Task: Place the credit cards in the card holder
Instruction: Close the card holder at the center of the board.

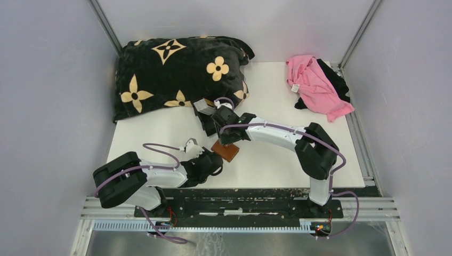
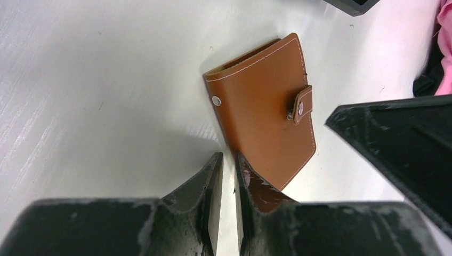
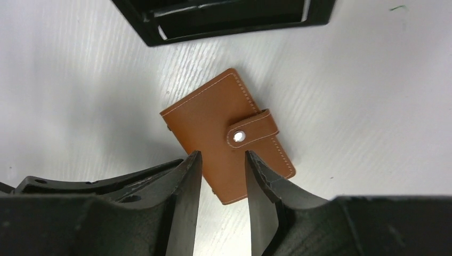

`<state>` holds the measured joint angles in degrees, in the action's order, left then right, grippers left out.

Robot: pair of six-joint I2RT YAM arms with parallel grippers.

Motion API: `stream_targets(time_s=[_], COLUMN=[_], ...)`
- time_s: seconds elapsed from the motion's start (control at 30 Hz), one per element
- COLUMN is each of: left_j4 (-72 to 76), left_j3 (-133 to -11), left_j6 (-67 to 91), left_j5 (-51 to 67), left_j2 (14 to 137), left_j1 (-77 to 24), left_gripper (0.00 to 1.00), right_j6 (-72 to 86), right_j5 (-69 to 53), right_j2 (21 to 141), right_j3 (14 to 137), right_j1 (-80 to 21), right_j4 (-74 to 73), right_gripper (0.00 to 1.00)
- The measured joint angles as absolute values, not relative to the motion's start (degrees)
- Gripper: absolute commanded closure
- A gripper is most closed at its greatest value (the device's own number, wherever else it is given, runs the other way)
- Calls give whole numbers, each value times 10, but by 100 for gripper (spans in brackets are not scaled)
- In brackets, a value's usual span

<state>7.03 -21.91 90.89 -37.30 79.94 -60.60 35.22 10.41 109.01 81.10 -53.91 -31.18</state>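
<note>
The card holder, a brown leather wallet, lies flat on the white table with its snap tab fastened; it also shows in the left wrist view and the right wrist view. My right gripper hangs just above its far end, open, with nothing between the fingers. My left gripper sits low at the wallet's near corner, jaws a narrow slit apart and empty. The credit cards do not show clearly in any view.
A black plastic tray lies just beyond the wallet, partly under the right arm. A black blanket with tan flowers fills the back left. A pink cloth on a black garment lies at the back right.
</note>
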Motion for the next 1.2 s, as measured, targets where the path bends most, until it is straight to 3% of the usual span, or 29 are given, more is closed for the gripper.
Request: stream_targets(time_s=[0.3, 0.63, 1.2], left_j4=[37, 4, -32], left_j3=[-236, -246, -270], left_j6=[909, 909, 871], left_j5=[-373, -370, -357], left_j2=[801, 795, 799], left_j1=[-606, -595, -545], left_gripper=[75, 75, 75], right_j6=[346, 359, 376], right_j5=[61, -69, -243], right_j2=[1075, 1084, 1113], right_j3=[772, 714, 645], right_j1=[-470, -381, -354], right_j4=[-274, -175, -62], right_gripper=[58, 58, 57])
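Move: The card holder lies almost straight below the right hand, some 6 cm down and about 1 cm back and 1 cm left. From that hand the black tray's middle is about 13 cm ahead and 5 cm left, with its white cards some 17 cm ahead and 9 cm left. The left hand, low at the holder's spine, has the holder's middle about 4 cm ahead and 4 cm right, the tray's about 17 cm ahead and 2 cm left. Forward and right by about 5 cm each, the right hand swings off from above the card holder, then curls back some 2.5 cm and slightly left while sinking 4.5 cm overall, tilting its fingers to point more leftward. Half-open, they come up to the strap edge. The left hand, fingers still almost shut, slides about 3 cm left and forward along the spine. ##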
